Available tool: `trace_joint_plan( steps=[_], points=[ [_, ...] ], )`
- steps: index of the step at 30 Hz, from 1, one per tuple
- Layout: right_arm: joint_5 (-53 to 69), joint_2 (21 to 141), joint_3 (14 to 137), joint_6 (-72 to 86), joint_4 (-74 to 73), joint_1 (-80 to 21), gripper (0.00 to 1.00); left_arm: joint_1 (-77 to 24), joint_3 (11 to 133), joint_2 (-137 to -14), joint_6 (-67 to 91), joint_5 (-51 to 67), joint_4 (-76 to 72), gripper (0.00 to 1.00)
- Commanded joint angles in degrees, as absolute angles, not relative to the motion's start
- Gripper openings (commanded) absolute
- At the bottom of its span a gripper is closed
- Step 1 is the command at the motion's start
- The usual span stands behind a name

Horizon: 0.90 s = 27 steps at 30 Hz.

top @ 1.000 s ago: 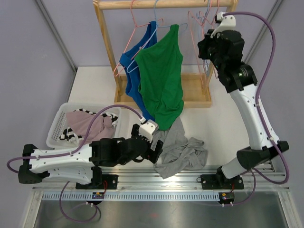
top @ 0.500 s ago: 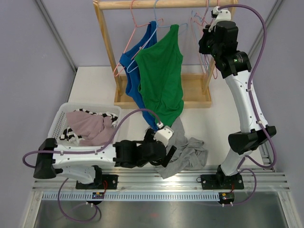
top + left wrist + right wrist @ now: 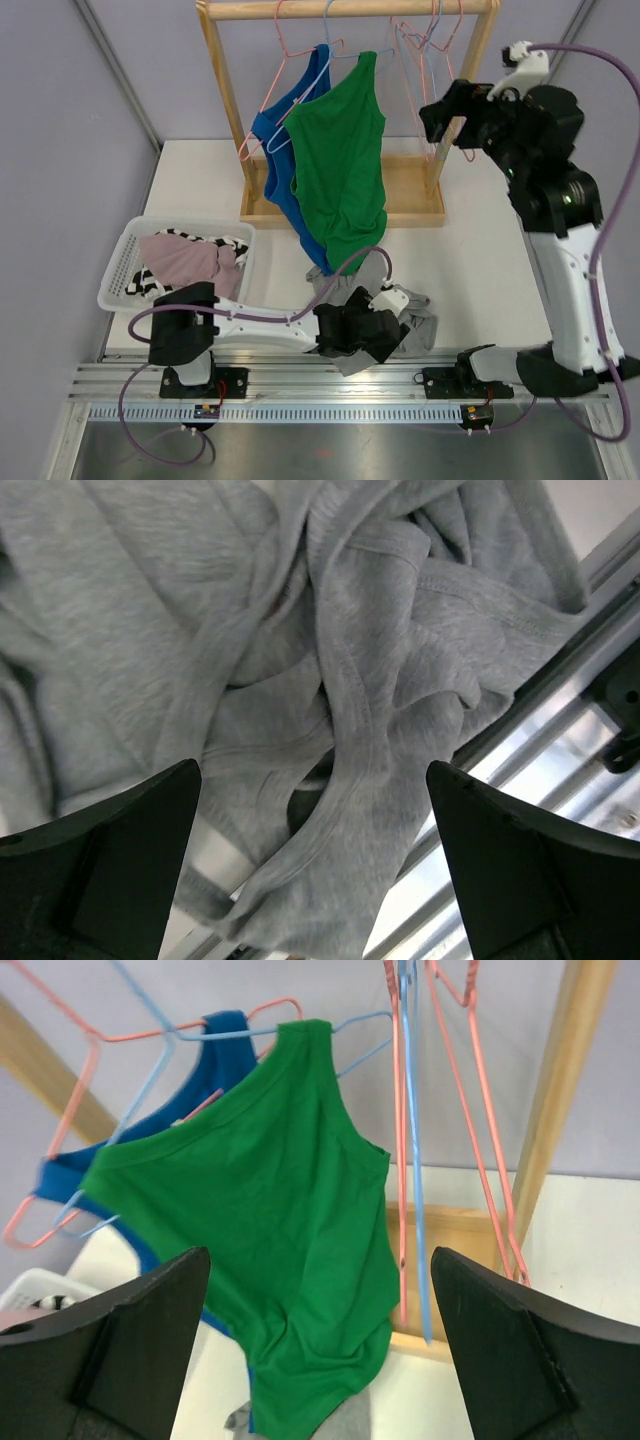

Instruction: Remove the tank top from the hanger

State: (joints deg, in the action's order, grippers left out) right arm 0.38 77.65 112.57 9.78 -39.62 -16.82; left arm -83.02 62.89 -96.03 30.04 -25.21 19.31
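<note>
A green tank top [image 3: 340, 165] hangs by one strap on a light-blue hanger [image 3: 335, 45] on the wooden rack [image 3: 350, 9], with a blue tank top [image 3: 272, 150] on a pink hanger behind it. A grey tank top [image 3: 375, 285] lies crumpled on the table near the front rail. My left gripper [image 3: 375, 335] hovers open right above that grey cloth [image 3: 330, 680], nothing between its fingers [image 3: 110, 860]. To the right of the green tank top [image 3: 270, 1210], my right gripper [image 3: 445, 110] hangs open and empty, close to the rack's right post.
Empty pink and blue hangers [image 3: 405, 1110] hang at the rack's right end beside the wooden post [image 3: 560, 1100]. A white basket [image 3: 125, 262] holding pink and striped clothes stands at the left. The metal rail [image 3: 340, 385] runs along the table's near edge.
The right gripper has opened and drawn back rightward and up from the empty hangers. The left arm has swung right along the front edge, over the grey tank top.
</note>
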Motion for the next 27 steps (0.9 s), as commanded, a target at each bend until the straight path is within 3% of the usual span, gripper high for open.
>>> trace_joint_plan(
  steps=[1,6,9,10,12,22,27],
  points=[
    [3.0,66.6,105.9,11.6,-38.3,-16.8,0.99,-83.2,66.3,-100.7,31.0,-24.2,15.5,0.99],
    [4.0,53.1,98.1,12.1,-36.6,-16.8,0.99,-83.2,68.1,-107.8,32.2,-23.4,16.3,0.99],
    [4.5,49.8,96.9,12.1,-37.5,-16.7,0.99,-83.1,67.5,-109.0,32.3,-22.9,15.0,0.70],
    [4.7,49.2,96.7,12.1,-38.2,-16.7,1.00,-83.0,67.4,-109.0,32.4,-23.2,14.8,0.29],
    [5.7,48.0,96.3,11.9,-38.6,-16.7,1.00,-82.8,67.7,-108.4,32.6,-24.4,15.4,0.00],
    [4.7,44.9,95.2,11.0,-38.9,-16.7,1.00,-82.5,73.8,-86.4,35.4,-48.6,38.8,0.00],
    [3.5,45.0,95.4,10.5,-38.8,-16.7,1.00,-81.7,83.4,-76.7,34.6,-61.3,52.9,0.00]
  ],
)
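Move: The crumpled grey tank top lies right under the open left hand, its middle about 4 cm ahead, 4 cm to the left and 7 cm below. From this hand the white bin is some 48 cm left and 17 cm ahead, and the hanging green tank top about 32 cm ahead, 12 cm left and 22 cm higher. The grey top is roughly 21 cm back, 5 cm left and 49 cm below the right hand, which has the empty hangers about 15 cm straight ahead. The left fingers sink about 6 cm into the grey tank top, shut on a bunch of it, then lift it nearly 20 cm, carrying it forward and left towards the bin side while the wrist swings some 15 degrees counter-clockwise and tips up. The open, empty right hand backs about 17 cm away from the hangers, rising slightly and tilting up about 15 degrees, then stays there. ##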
